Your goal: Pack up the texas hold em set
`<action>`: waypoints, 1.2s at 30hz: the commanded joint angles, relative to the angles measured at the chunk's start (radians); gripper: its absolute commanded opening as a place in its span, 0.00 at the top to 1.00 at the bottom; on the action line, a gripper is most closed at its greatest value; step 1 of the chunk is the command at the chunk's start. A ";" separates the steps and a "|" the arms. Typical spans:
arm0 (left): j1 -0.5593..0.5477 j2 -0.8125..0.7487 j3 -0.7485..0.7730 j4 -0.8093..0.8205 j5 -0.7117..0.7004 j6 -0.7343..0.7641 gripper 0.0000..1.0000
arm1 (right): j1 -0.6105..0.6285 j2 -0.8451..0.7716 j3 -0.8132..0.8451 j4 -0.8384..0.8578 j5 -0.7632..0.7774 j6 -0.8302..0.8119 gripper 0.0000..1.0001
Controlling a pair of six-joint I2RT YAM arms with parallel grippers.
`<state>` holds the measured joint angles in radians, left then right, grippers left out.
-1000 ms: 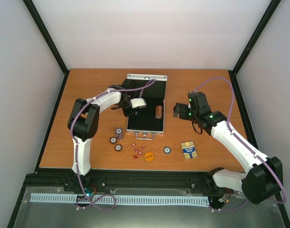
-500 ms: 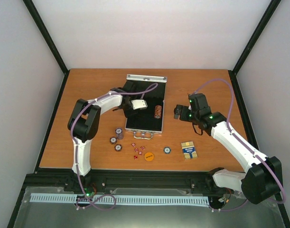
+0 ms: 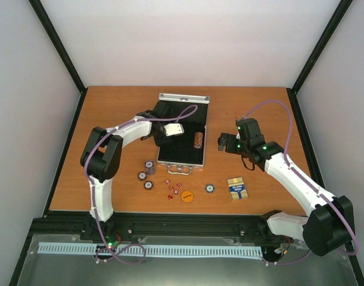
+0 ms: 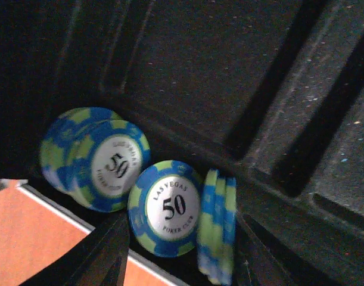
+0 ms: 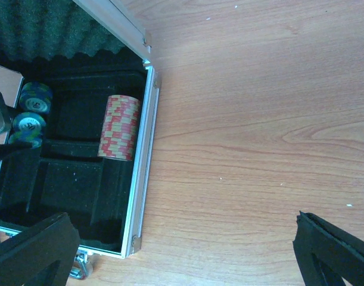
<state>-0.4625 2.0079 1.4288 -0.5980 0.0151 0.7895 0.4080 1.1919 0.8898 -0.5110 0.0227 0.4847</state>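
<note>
The silver case (image 3: pixel 199 159) lies open mid-table, black lining up, its handle (image 3: pixel 182 170) towards me. My left gripper (image 3: pixel 165 134) reaches into its left side. In the left wrist view the left gripper (image 4: pixel 182 262) stands open astride blue-green "50" chips (image 4: pixel 167 208) leaning in a slot, beside another blue stack (image 4: pixel 98 158). A red-cream chip stack (image 5: pixel 119 128) lies in the case's right slot. My right gripper (image 5: pixel 182 256) is wide open over bare wood, right of the case. Loose chips (image 3: pixel 148 165), red dice (image 3: pixel 173 187), an orange disc (image 3: pixel 187 195) and the card deck (image 3: pixel 236 187) lie in front.
A single blue chip (image 3: pixel 210 188) lies between the orange disc and the deck. The raised lid (image 3: pixel 184 97) stands at the case's far end. Black frame posts (image 3: pixel 68 65) edge the table's back corners.
The left jaws have spread apart from shut, and the blue chips now lean loose in the case slot. The right arm has hardly moved.
</note>
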 commanded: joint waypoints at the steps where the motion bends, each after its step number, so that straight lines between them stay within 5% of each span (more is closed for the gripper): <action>1: -0.003 -0.045 0.000 0.057 -0.049 0.005 0.49 | -0.009 -0.005 -0.016 0.019 -0.013 -0.016 0.00; 23: -0.016 -0.102 -0.087 0.165 -0.067 -0.027 0.27 | -0.009 0.013 -0.036 0.040 -0.045 -0.019 0.00; 36: -0.021 -0.163 -0.144 0.176 -0.041 -0.045 0.26 | -0.009 0.010 -0.047 0.048 -0.056 -0.018 0.00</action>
<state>-0.4747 1.8587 1.2881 -0.4351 -0.0483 0.7624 0.4072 1.1999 0.8581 -0.4763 -0.0284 0.4747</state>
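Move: The loose blue chips, some still on edge, lie in the case's left channel right under the left fingertips, about 2 cm down and 1 cm ahead. The other blue stack leans about 5 cm ahead, level sideways and 3 cm down; the red stack lies about 10 cm to the right and 1 cm ahead, equally low. From the right hand the loose chips are roughly 10 cm ahead, 19 cm left and 14 cm down. Left hand, opening wider, rises some 3.5 cm from the loose blue chips, first easing 2 cm forward, then back. ##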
